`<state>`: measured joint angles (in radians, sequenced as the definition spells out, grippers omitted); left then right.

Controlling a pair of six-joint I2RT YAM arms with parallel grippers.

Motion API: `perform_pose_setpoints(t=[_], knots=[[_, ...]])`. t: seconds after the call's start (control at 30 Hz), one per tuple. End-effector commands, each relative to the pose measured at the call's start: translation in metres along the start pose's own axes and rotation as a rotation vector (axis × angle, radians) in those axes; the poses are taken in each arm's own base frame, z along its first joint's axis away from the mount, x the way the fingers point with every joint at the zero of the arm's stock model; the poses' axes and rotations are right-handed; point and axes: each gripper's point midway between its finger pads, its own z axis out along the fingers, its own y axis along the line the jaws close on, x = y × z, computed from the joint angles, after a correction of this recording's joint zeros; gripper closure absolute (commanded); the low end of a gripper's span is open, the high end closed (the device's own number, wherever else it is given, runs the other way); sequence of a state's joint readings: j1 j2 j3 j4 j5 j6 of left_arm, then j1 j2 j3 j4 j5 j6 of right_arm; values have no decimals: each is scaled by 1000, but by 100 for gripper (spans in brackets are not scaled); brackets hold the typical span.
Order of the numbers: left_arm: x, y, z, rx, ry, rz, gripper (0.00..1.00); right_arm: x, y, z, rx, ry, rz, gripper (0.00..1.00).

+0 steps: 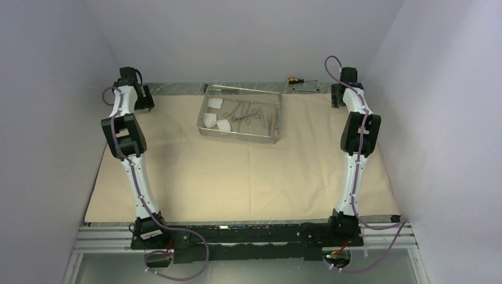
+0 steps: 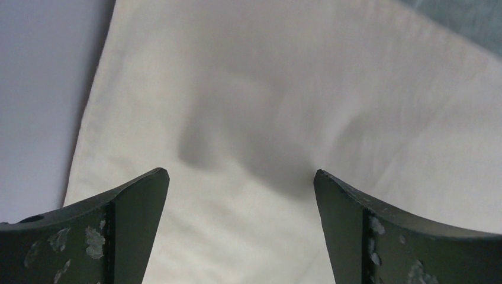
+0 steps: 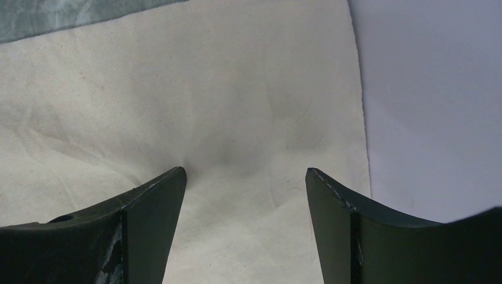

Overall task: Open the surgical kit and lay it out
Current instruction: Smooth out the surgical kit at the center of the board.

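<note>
The beige wrap cloth [image 1: 237, 177] lies spread flat over the table. On its far middle stands the steel wire-mesh tray [image 1: 202, 118]. In the tray are three white gauze pads [image 1: 210, 120] at the left, ring-handled clamps [image 1: 243, 112] in the middle and slim tweezers [image 1: 270, 118] at the right. My left gripper [image 1: 147, 102] hangs over the cloth's far left corner, open and empty; the left wrist view shows only cloth [image 2: 284, 89] between the jaws of this gripper [image 2: 240, 174]. My right gripper [image 1: 336, 97] is over the far right corner, open [image 3: 245, 171], just above the cloth [image 3: 177, 89].
A yellow-handled screwdriver [image 1: 293, 79] lies beyond the cloth at the far edge, next to a grey metal piece [image 1: 306, 87]. Walls stand close on the left [image 2: 41, 89] and right [image 3: 432, 89]. A bare grey-green table strip [image 3: 59, 15] runs behind the cloth.
</note>
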<state>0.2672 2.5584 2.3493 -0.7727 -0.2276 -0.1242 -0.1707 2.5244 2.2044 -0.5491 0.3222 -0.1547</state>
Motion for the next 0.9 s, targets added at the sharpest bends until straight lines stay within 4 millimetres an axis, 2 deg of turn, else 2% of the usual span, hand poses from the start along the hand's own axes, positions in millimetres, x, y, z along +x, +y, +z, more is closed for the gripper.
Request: perform_pose_setpoints(t=[0.0,0.07,0.13,0.23,0.3,0.4,0.7,0.87], knots=[[-54,1,-92,140,-169,-51,1,-33,-13,-40,-28,-62,62,22],[-46,2,-103,150,-156,-67,1,-33,-12,-41,-35,-60,69,22],[-22,4,-101,136,-98,-81,5,-32,-11,-42,-37,-57,74,22],[10,4,-96,136,-20,-113,22,-32,-11,-44,-36,-59,75,22],[32,2,-92,137,41,-127,39,-34,-12,-45,-37,-66,74,22],[61,5,-87,114,114,-143,49,-33,-13,-46,-37,-66,73,23],[108,27,-66,15,220,-110,52,-19,-12,-40,-26,-33,64,23],[140,56,-57,-110,289,-88,52,-9,-15,-35,-3,-10,57,23]])
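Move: The kit cloth patch where the left fingers next come down lies about 13 cm back, 4 cm right and 2 cm below the left hand; the cloth's left edge is level with that hand, some 11 cm left, and the instrument tray 45 cm right, 4 cm back. Cloth lies directly under the right fingers, about 1 cm down; its right edge is level, roughly 10 cm right, and the tray 48 cm left, 4 cm back. The kit cloth's far left part is left behind by the left fingers, which rise about 7 cm while drawing back, then come down again onto the cloth 13 cm nearer the base and slightly right, closing to half open and tipping some 10 degrees steeper. The right hand stays by the far right corner, fingers still on the cloth, easing back 1–2 cm. ##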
